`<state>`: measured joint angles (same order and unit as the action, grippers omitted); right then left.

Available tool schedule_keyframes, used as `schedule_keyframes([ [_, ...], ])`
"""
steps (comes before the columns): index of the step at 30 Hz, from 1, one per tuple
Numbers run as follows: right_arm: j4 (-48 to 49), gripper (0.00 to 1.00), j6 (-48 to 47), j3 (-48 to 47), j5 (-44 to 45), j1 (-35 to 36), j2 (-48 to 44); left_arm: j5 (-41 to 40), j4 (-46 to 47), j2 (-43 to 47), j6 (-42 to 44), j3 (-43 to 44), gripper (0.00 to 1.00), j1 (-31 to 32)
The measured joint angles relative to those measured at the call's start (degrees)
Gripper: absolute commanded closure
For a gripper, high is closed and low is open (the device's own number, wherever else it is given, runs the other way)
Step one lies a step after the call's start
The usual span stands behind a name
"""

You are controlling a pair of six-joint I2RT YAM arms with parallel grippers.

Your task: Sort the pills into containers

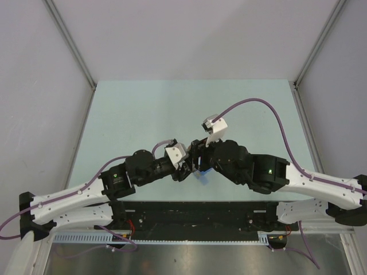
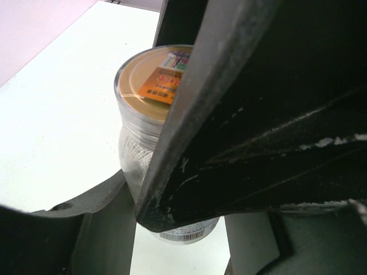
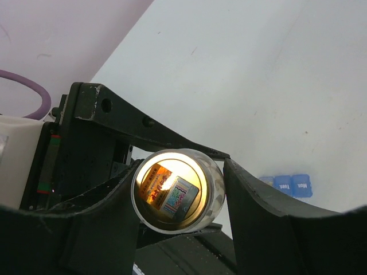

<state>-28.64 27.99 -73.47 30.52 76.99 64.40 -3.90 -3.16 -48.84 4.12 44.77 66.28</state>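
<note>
A clear pill bottle point(image 2: 135, 132) with a gold lid point(image 3: 172, 192) hangs above the table between both arms. My left gripper point(image 2: 178, 235) is shut on the bottle's body, a grey finger on each side. My right gripper point(image 3: 179, 192) faces the lid end-on, and its two black fingers point(image 3: 258, 212) press against the lid end from left and right. One of those fingers crosses the left wrist view as a big black bar. The containers point(image 3: 287, 185), a blue three-compartment strip, lie on the table below point(image 1: 202, 175). I cannot make out single pills.
Both arms meet at the table's near middle point(image 1: 192, 163). A purple cable point(image 1: 258, 106) loops above the right arm. Metal frame posts point(image 1: 71, 46) run up at the table's far corners. The pale green table point(image 1: 143, 109) stretches beyond the grippers.
</note>
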Motion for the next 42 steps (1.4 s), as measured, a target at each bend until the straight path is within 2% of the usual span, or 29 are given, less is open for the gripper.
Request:
schedule_keyframes([
  [5, -1.0, 0.98, 0.5, -0.1, -1.0, -0.5, 0.0, -0.1, -0.5, -0.3, 0.5, 0.0, 0.99, 0.2],
  [6, -1.0, 1.00, 0.5, -0.1, -1.1, -0.6, 0.0, -0.2, -0.5, -0.3, 0.5, 0.0, 0.97, 0.2],
  [11, -1.0, 1.00, 0.0, -0.1, -1.3, -0.7, 0.0, -0.4, -0.5, -0.4, 0.5, 0.0, 0.91, 0.2],
  [14, -1.0, 1.00, -0.2, -0.1, -1.3, -0.7, 0.0, -0.5, -0.5, -0.4, 0.5, 0.0, 0.78, 0.2],
  [17, -1.0, 1.00, -0.2, -0.1, -1.4, -0.7, -0.1, -0.5, -0.5, -0.4, 0.4, 0.0, 0.70, 0.2],
  [26, -0.2, 1.00, -1.0, -0.1, -2.0, -0.8, -1.3, -0.5, 1.6, -0.3, 0.3, 0.0, 0.50, 0.5],
  [30, 0.0, 1.00, -1.1, -0.1, -2.0, -0.8, -1.8, -0.5, 2.3, -0.3, 0.3, 0.0, 0.44, 0.6],
  [34, 0.2, 1.00, -1.0, -0.1, -2.1, -0.8, -2.0, -0.7, 2.7, -0.2, 0.0, 0.0, 0.33, 0.7],
  [35, 0.2, 1.00, -1.0, -0.1, -2.3, -0.8, -2.2, -0.8, 2.7, -0.2, -0.1, 0.0, 0.27, 0.7],
  [42, 0.7, 1.00, -1.0, -0.1, -3.7, -0.7, -3.1, -2.4, 3.5, 0.6, -0.7, 0.0, 0.13, 0.7],
])
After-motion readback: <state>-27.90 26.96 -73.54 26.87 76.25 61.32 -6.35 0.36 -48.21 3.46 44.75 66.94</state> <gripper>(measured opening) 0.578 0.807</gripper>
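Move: The capped pill jar is already between both hands. Its middle lies in line with each of them, about 2 cm above the left hand, which grips its lower body, and roughly 3 cm below the right hand, which has its upper end by the lid. The blue pill box rests on the table some 26 cm below the left hand, about 3 cm ahead and 6 cm to its right. From the right hand it is about 3 cm ahead, 5 cm right and 31 cm down. Up, slowly and together by about 2 cm, go both hands after first holding almost still around the jar. Late in the rise the left fingers spread from a little over half open to about four-fifths, giving up their grip on the lower body, while the right fingers keep their pinch near the lid; the wrists tilt barely 5 degrees. ##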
